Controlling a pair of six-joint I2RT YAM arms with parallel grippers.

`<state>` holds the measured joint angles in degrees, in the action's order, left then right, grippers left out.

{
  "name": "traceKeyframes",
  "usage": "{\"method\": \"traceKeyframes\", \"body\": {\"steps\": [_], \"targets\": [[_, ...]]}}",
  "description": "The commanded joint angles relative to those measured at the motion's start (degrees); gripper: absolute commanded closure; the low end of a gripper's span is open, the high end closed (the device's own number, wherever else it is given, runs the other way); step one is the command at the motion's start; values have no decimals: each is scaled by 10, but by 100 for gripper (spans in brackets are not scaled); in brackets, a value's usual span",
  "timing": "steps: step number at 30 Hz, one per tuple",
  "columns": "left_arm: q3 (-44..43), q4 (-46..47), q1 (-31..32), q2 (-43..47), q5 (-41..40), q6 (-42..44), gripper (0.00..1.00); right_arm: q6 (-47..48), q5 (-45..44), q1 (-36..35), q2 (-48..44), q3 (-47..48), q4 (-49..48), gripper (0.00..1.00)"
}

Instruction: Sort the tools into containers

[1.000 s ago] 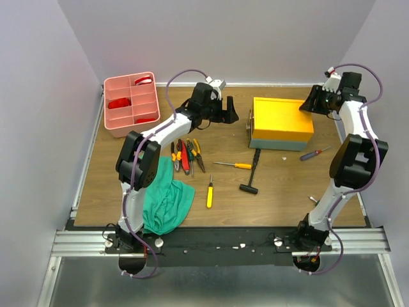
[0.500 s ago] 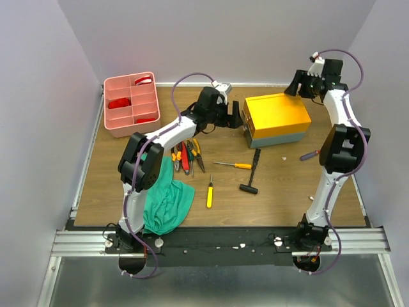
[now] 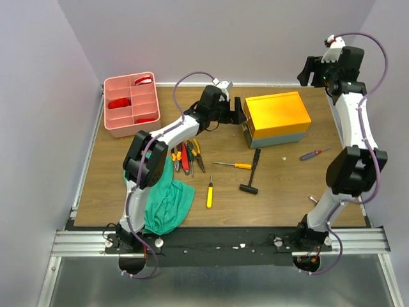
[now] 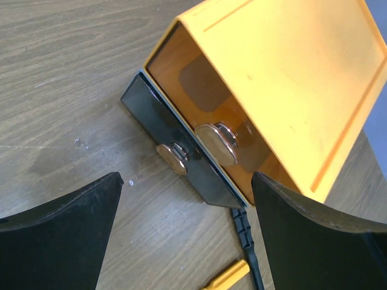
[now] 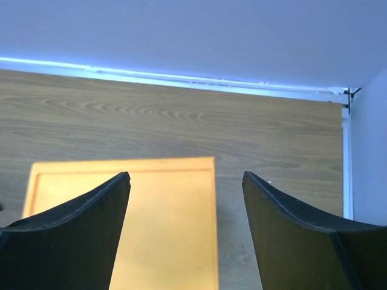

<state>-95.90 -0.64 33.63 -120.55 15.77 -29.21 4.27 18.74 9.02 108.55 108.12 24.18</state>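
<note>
The toolbox [image 3: 276, 112], yellow on top with a grey base, stands at the back right of the table. My left gripper [image 3: 238, 114] is open at its left end, facing the metal latch [image 4: 214, 142], and holds nothing. My right gripper [image 3: 307, 71] hangs open and empty above the box's far right corner, with the yellow lid [image 5: 151, 223] below it. On the wood lie several pliers [image 3: 186, 153], two yellow screwdrivers [image 3: 234, 165] [image 3: 209, 191], a black hammer [image 3: 254, 170] and a small red-handled screwdriver [image 3: 315, 153]. The pink tray [image 3: 110, 125] sits at the back left with red items in some compartments.
A green cloth [image 3: 167, 199] is bunched by the left arm's base, close to the pliers. The hammer's handle [image 4: 247, 238] and a yellow screwdriver handle [image 4: 227, 278] lie just in front of the toolbox. A wall rail runs along the table's far edge [image 5: 181, 80].
My right gripper has lifted off the toolbox and opened wider. The toolbox has turned and shifted left. My left gripper has barely moved, still beside the box's latch end.
</note>
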Motion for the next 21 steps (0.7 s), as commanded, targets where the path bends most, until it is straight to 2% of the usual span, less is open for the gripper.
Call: {"method": "traceKeyframes", "body": {"steps": [1,6,10,15,21], "targets": [[-30,34,4,-39,-23,-41,1,16,30,0,-79,-110,16,18],[-61,49,9,-74,-43,-65,1,20,94,-6,-123,-202,17,20],[-70,53,14,-91,-51,-73,1,71,96,-36,-149,-250,38,19],[-68,8,21,-87,-107,-62,1,135,45,-73,-151,-292,53,20],[-66,-73,23,-74,-192,-28,1,145,-18,-78,-125,-304,52,20]]}}
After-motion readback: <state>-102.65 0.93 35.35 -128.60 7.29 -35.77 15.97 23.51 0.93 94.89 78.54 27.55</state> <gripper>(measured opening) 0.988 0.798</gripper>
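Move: The upper drawer knob on the yellow box's left face lies about 4 cm right of the left hand, 1 cm ahead and 5 cm lower; the hammer lies some 17 cm back and 4 cm right of that hand, well below. From the right hand the yellow box is about 9 cm back, 11 cm left and 20 cm down, and the blue-red screwdriver some 21 cm back, 1 cm left, 27 cm down. Right hand sweeps some 18 cm back, down and left over the box; left reaches 5 cm towards the knob. ##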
